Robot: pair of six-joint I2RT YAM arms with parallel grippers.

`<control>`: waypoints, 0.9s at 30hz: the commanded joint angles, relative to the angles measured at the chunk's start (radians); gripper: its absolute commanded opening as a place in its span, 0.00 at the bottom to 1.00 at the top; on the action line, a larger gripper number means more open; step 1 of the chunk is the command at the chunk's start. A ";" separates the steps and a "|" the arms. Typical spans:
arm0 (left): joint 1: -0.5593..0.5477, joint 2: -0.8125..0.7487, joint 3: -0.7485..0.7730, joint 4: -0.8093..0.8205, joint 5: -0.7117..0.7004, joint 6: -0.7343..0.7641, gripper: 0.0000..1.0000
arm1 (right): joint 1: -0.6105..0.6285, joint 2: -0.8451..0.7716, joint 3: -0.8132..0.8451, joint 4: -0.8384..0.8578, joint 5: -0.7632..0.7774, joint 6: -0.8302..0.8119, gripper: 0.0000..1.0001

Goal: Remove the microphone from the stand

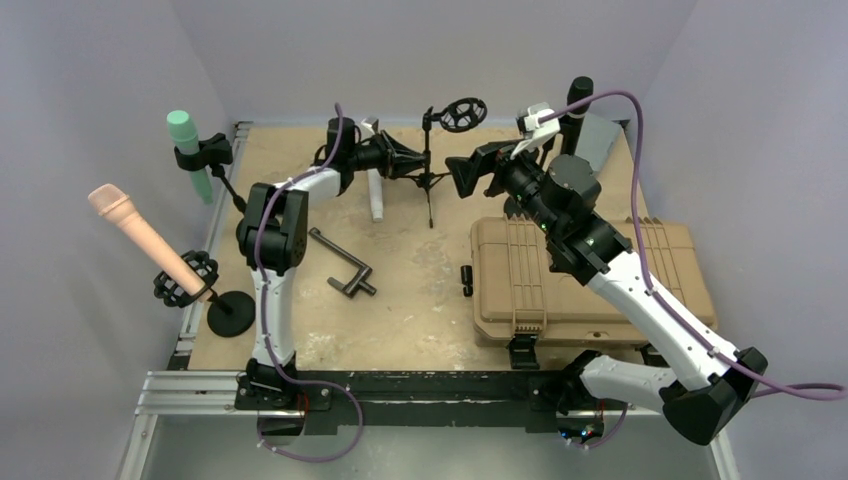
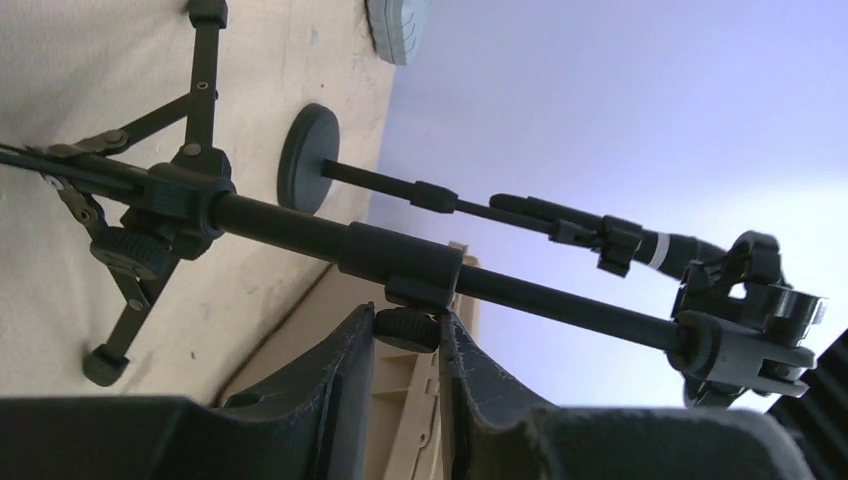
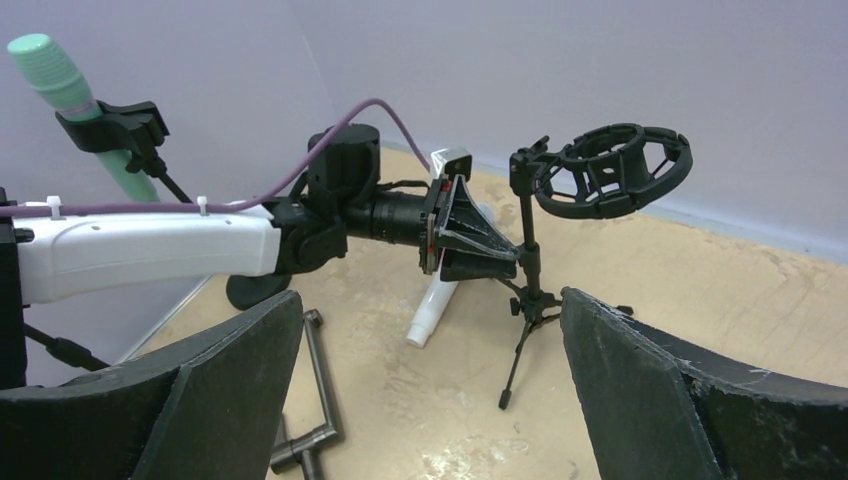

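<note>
A small black tripod stand [image 1: 430,180] stands at the back middle of the table, and its ring shock mount [image 1: 462,113] is empty. A white microphone [image 1: 375,195] lies on the table just left of the stand; it also shows in the right wrist view [image 3: 428,318]. My left gripper [image 1: 420,165] is shut on the stand's clamp knob [image 2: 405,330] under the pole [image 2: 300,225]. My right gripper [image 1: 462,175] is open and empty, to the right of the stand [image 3: 528,270] and level with its pole, facing it.
A tan hard case [image 1: 580,270] fills the right side. A metal clamp bar [image 1: 340,265] lies mid-table. A green microphone [image 1: 188,150] and a pink microphone [image 1: 140,235] sit in stands at the left edge. A black microphone on a round-base stand [image 1: 578,100] is at back right.
</note>
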 commanded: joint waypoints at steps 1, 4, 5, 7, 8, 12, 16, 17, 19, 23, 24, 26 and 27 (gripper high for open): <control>0.003 -0.065 -0.082 0.043 -0.125 -0.229 0.00 | 0.001 -0.019 0.014 0.025 0.003 -0.006 0.99; -0.003 -0.085 -0.149 0.085 -0.165 -0.337 0.00 | 0.001 -0.015 0.018 0.023 -0.006 -0.003 0.99; -0.006 -0.084 -0.169 0.128 -0.174 -0.381 0.00 | 0.001 -0.014 0.019 0.022 -0.009 -0.004 0.99; -0.015 -0.073 -0.181 0.164 -0.180 -0.447 0.00 | 0.002 -0.014 0.019 0.022 -0.008 -0.003 0.99; -0.021 -0.068 -0.184 0.177 -0.182 -0.477 0.00 | 0.001 -0.015 0.019 0.022 -0.008 -0.003 0.99; -0.034 -0.078 -0.236 0.214 -0.242 -0.545 0.00 | 0.001 -0.018 0.020 0.022 -0.006 -0.001 0.99; -0.032 -0.106 -0.246 0.205 -0.259 -0.486 0.15 | 0.001 -0.019 0.027 0.012 0.010 0.000 0.99; -0.032 -0.119 -0.241 0.169 -0.263 -0.442 0.23 | 0.001 -0.020 0.025 0.012 0.016 0.002 0.99; -0.033 -0.164 -0.233 0.082 -0.283 -0.307 0.39 | 0.001 -0.021 0.019 0.015 0.017 0.004 0.99; -0.039 -0.279 -0.263 -0.098 -0.367 0.036 0.64 | 0.001 -0.018 0.010 0.018 0.011 0.015 0.99; -0.039 -0.311 -0.288 -0.105 -0.395 0.108 0.70 | 0.002 -0.017 0.009 0.016 0.010 0.016 0.99; -0.041 -0.378 -0.312 -0.183 -0.475 0.276 0.77 | 0.001 -0.018 0.008 0.010 0.006 0.017 0.99; -0.051 -0.414 -0.313 -0.230 -0.533 0.373 0.77 | 0.001 -0.019 0.008 0.007 0.004 0.017 0.99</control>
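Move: The left fingers already pinch the knob on the microphone stand's pole, right at the hand point. The stand's empty ring mount is about 7 cm to the right and 12 cm up. The white microphone lies some 11 cm to the left, 1 cm back and 13 cm below; the angled tool is 17 cm left, 17 cm back and 14 cm below. From the right hand the knob is about 18 cm ahead, 8 cm left, 24 cm below. Left hand rolls some 20 degrees counter-clockwise seen from behind, opens off the knob, backs about 3 cm left and back. ##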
